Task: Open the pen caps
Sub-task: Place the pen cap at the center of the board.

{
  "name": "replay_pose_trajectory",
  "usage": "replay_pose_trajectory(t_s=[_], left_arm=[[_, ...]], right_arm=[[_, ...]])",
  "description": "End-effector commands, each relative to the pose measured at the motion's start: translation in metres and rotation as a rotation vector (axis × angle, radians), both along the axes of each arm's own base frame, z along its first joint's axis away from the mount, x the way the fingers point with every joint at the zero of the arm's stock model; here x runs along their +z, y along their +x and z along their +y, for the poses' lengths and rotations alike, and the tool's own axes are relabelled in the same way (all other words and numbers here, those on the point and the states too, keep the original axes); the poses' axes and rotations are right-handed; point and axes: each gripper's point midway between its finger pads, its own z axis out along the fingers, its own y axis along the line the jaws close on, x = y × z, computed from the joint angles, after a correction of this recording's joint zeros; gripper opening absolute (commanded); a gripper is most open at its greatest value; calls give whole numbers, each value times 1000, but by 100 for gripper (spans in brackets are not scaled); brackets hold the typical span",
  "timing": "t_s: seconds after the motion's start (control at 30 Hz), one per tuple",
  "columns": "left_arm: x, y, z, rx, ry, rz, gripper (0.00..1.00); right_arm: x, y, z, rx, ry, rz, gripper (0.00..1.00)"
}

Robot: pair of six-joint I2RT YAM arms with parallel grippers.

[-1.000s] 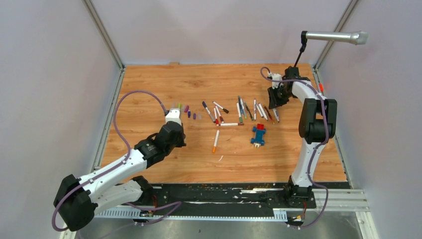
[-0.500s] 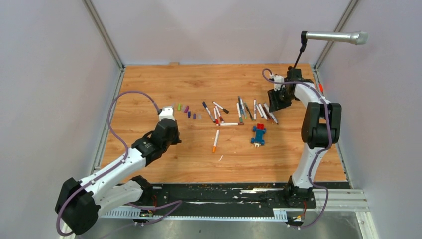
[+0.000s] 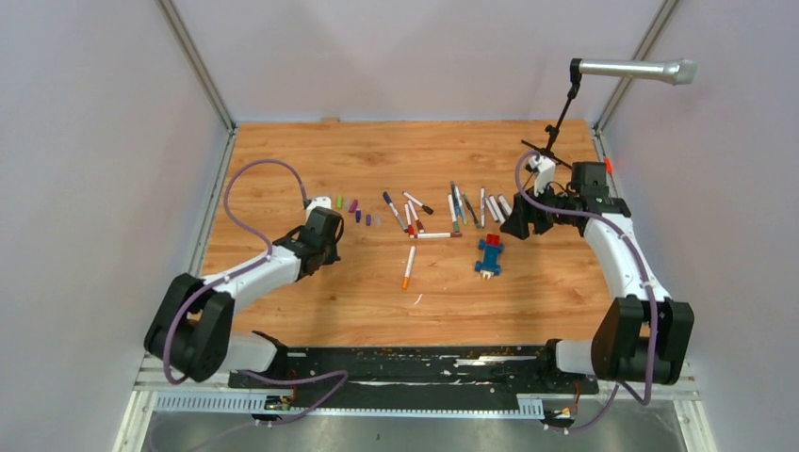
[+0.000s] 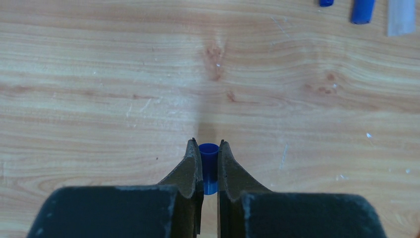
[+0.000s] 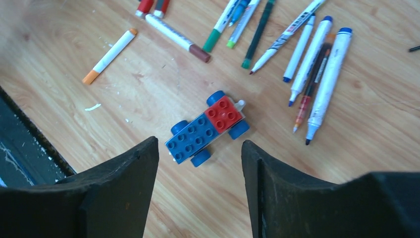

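Note:
My left gripper [image 4: 209,145] is shut on a small blue pen cap [image 4: 208,163], held just above the wood; in the top view this gripper [image 3: 318,203] is at the left. Beside it lie loose pen caps: green [image 3: 339,201], purple [image 3: 351,205] and others [image 3: 368,219]. Two more blue caps [image 4: 363,10] show at the top right of the left wrist view. My right gripper [image 5: 199,144] [image 3: 521,226] hangs open and empty above the table, close to a row of uncapped pens [image 5: 322,84]. An orange-capped pen [image 5: 109,55] lies alone.
A blue-and-red block car [image 5: 205,128] [image 3: 488,254] sits just ahead of my right fingers. Pens lie scattered across the middle [image 3: 415,217]. A microphone stand [image 3: 565,104] rises at the back right. Walls close in the wooden table [image 3: 283,151].
My right gripper has opened and drawn back from the pen row toward the near side. The left arm has come down lower, its gripper still shut on the cap.

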Motion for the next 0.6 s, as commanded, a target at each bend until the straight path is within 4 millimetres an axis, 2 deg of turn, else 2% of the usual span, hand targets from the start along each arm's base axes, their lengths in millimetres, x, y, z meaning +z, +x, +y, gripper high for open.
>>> replay_pose_trajectory(t_s=[0.0,0.33,0.43,0.57], left_arm=[[9,35,-4,-11,-2,-42,10],[-22,52,0,-7,15,66,18],[-24,52,-2,-11,15,82,26],[-17,52,-1,-8,10,72,41]], right_arm=[[27,-3,12,65,98,-173,64],[29,-7,9,65,138,-183,65],[29,-8,9,67,144,-184,65],[28,-8,8,65,152,-182,65]])
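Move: Some 5 cm straight ahead of the left hand and about 4 cm below it lies the bare spot of board where its blue cap is to go. Beyond and to the right lie the loose caps: a blue one about 12 cm ahead and 6 right, a second blue one 11 ahead and 9 right, a clear one 10 ahead and 11 right. From the right hand the spot is roughly 43 cm left, 3 ahead and 15 below. Reaching forward about 5 cm while sinking some 3 cm, the left hand carries the blue cap it still pinches towards the bare board short of the other caps, tipping about 5 degrees further down. It then eases to a stop just above the wood and parts its fingers around the cap. Empty and open, the right hand draws back a little, then rises slightly. ##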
